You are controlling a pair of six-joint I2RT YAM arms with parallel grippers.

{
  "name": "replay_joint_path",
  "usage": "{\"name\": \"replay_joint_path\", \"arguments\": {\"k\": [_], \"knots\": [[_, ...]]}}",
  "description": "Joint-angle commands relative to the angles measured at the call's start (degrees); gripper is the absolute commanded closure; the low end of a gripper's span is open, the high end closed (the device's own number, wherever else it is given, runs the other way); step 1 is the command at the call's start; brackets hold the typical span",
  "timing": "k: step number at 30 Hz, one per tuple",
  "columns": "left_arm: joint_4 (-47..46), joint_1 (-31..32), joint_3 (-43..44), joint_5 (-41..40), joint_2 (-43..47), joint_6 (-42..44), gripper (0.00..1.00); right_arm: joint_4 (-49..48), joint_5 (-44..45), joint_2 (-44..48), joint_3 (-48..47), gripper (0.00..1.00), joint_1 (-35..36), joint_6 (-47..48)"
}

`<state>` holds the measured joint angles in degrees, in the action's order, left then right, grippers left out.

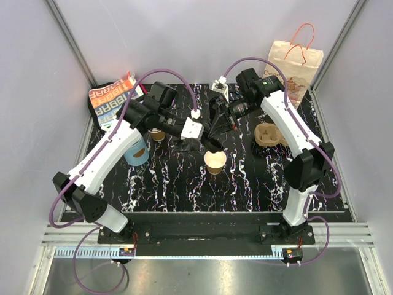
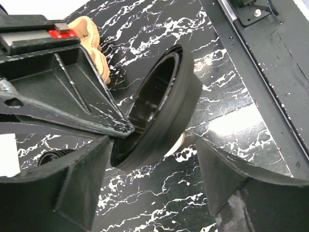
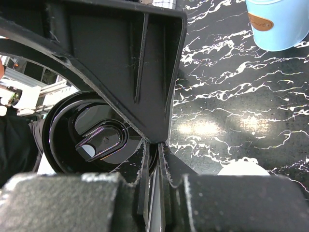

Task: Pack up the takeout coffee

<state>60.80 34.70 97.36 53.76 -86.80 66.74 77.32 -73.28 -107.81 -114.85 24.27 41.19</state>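
Observation:
The takeout coffee cup (image 1: 215, 163), brown kraft paper, stands open at the table's middle. Its black lid (image 1: 213, 145) is off and hangs tilted just above the cup's far rim. My right gripper (image 1: 214, 140) is shut on the lid's edge; in the right wrist view the gripper (image 3: 159, 145) pinches the rim of the lid (image 3: 91, 140), and the cup's pale rim (image 3: 241, 169) shows below. My left gripper (image 1: 196, 141) is open just left of the lid. In the left wrist view its gripper (image 2: 153, 162) is empty, with the lid (image 2: 164, 106) beyond it.
A tan cup tray (image 1: 270, 134) lies at the right, also in the left wrist view (image 2: 91, 46). A paper bag (image 1: 295, 61) stands at the back right. A blue cup (image 1: 136, 150) and stacked brown cups (image 1: 158, 134) stand left. An orange-striped packet (image 1: 110, 98) lies at the back left.

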Motion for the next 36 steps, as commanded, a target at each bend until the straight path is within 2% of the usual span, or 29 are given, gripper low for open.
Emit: {"name": "replay_joint_path", "arguments": {"k": [1,4,7,12,16,20,25,33,36], "knots": [[-1.4,1.0,2.5,1.3,-0.6,-1.3,0.26,16.5,-3.0,3.5,-0.7,0.98,0.7,1.1],[-1.7,1.2,2.6,1.3,-0.6,-2.1,0.33,16.4,-3.1,3.2,-0.5,0.98,0.7,1.2],[-2.1,1.3,2.8,1.4,-0.7,-2.8,0.33,16.5,-3.1,2.9,0.0,0.98,0.7,1.3],[-2.6,1.6,3.1,1.5,-1.0,-3.8,0.43,16.4,-3.2,2.5,0.2,0.98,0.8,1.3],[-2.8,2.0,3.2,1.7,-1.2,-4.3,0.56,16.4,-3.1,2.3,0.5,0.98,0.8,1.3],[-3.0,2.2,3.4,1.4,-1.3,-4.8,0.62,16.4,-2.8,1.8,0.6,0.98,0.9,1.3],[-3.0,2.3,2.7,1.7,-1.1,-5.0,0.77,16.4,-2.5,1.3,0.2,0.98,0.9,1.2],[-1.7,2.3,1.7,3.3,-0.2,-4.3,0.81,16.4,-2.4,-0.1,-1.3,0.98,1.0,0.1],[-1.4,2.3,1.4,3.6,0.1,-4.2,0.85,16.3,-1.5,-0.6,-2.0,0.82,0.9,-0.4]]}}
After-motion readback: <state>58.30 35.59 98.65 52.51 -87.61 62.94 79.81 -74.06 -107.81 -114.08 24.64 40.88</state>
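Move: The black lid hangs by its rim from the right fingers, its middle some 3 cm to the left hand's right, straight ahead and about level, its near edge already between the open left fingers. From the right hand it lies about 4 cm back, level sideways. From the left hand, the lone paper cup stands roughly 5 cm right and 15 lower, the lid stack 20 cm ahead and 6 right, and the cup carrier 11 ahead and 24 right. The left fingers close from most of the way open onto the rim of the black lid and pinch it, their gap settling at about a third while the grip effort rises. The left hand eases only about 1 cm right and forward, slightly up; the right hand keeps its own pinch on the lid and draws back about 1 cm. ##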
